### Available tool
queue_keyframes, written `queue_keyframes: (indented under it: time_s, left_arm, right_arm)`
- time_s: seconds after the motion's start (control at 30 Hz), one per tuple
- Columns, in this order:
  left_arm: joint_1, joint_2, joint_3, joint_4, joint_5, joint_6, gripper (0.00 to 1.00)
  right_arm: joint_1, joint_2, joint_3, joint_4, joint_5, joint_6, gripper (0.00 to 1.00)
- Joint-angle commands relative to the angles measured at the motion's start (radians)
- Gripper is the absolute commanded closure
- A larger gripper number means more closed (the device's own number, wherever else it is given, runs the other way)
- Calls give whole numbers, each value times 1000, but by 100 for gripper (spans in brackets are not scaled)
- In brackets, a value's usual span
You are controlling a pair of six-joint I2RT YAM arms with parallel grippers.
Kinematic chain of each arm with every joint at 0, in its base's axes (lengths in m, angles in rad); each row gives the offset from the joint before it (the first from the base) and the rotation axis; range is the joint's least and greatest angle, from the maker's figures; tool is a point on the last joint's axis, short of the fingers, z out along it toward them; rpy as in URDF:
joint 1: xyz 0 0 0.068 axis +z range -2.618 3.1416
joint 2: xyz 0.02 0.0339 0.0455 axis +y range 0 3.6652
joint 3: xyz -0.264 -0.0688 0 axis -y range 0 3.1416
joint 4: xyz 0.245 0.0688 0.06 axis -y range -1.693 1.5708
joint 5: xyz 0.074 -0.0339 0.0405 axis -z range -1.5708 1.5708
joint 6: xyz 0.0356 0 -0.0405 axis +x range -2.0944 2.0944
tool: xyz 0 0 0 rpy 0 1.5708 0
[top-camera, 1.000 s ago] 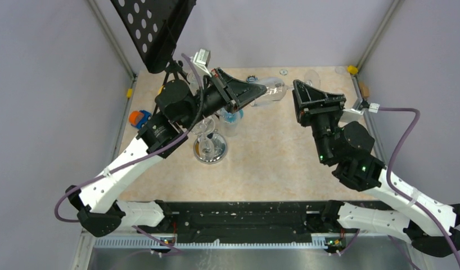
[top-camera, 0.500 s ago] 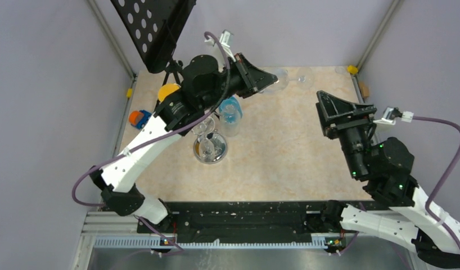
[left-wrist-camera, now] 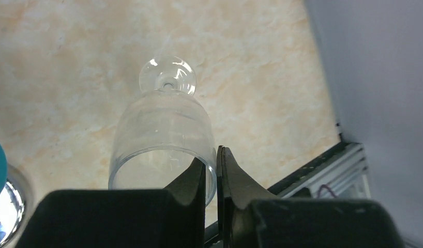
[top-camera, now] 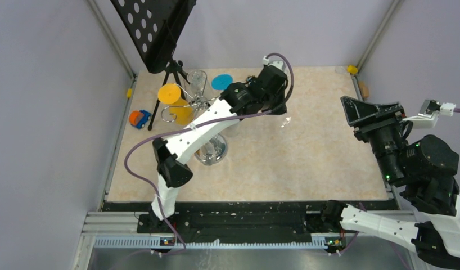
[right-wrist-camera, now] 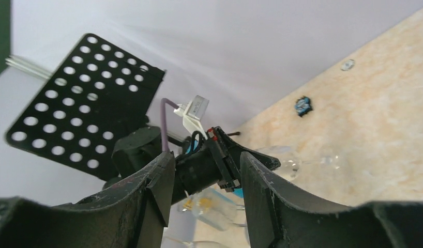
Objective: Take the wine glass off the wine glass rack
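My left gripper [left-wrist-camera: 210, 155] is shut on the rim of a clear wine glass [left-wrist-camera: 163, 129], one finger inside the bowl and one outside. The glass points away from the wrist, with its round foot [left-wrist-camera: 168, 75] toward the table. From above, the left gripper [top-camera: 274, 106] hangs over the table's middle back, and only a glint of the wine glass [top-camera: 285, 120] shows. The wine glass rack [top-camera: 211, 151], a silver wire tree on a chrome base, stands to the left, apart from the held glass. My right gripper [top-camera: 351, 112] is open and empty at the right edge.
Glasses with an orange foot [top-camera: 170, 93] and a blue foot [top-camera: 222, 81] hang on the rack. A black tripod stand with a perforated plate [top-camera: 154, 28] stands at the back left. A small toy car [top-camera: 139, 118] lies by the left wall.
The left arm has swung right and forward, carrying the wine glass away from the rack and tipping it downward. The right arm has pulled back toward the right edge.
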Motion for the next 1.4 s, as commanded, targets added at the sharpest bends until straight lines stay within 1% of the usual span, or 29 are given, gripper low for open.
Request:
queue_keyframes:
  time_s: [0.0, 0.37, 1.03, 1.27, 1.37]
  left_arm:
    - [-12, 46, 75, -89, -100, 71, 100]
    - [-31, 170, 69, -123, -233, 126, 100]
    - [-45, 242, 18, -88, -209, 130, 100]
    - [-44, 219, 24, -83, -232, 139, 68]
    - [-42, 193, 28, -76, -252, 149, 59]
  right_arm:
    - [5, -20, -1, -141, 67, -13, 50]
    - [5, -4, 0, -161, 93, -8, 50]
    - [6, -4, -31, -159, 56, 26, 50]
    - [6, -4, -31, -158, 49, 30, 50]
    - [5, -3, -33, -157, 48, 31, 50]
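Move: The left hand already holds the clear wine glass by the rim of its bowl. The bare table spot where the glass will stand is about 32 cm below this hand, 2 cm ahead and 2 cm left. From the hand, the rack's chrome base is some 28 cm left, 5 cm back and 31 cm down. The hanging blue glass is about 21 cm left, 7 cm ahead and 9 cm lower. From the right hand, the spot is roughly 16 cm ahead, 19 cm left and 48 cm down. Straight down, fast at first and then easing, the left hand lowers the held glass about 14 cm to the table right of the rack, tipping its fingers some 25 degrees steeper. It stops there and opens the fingers partway, either side of the rim wall. The empty right hand sinks about 4 cm, fingers still half open. ##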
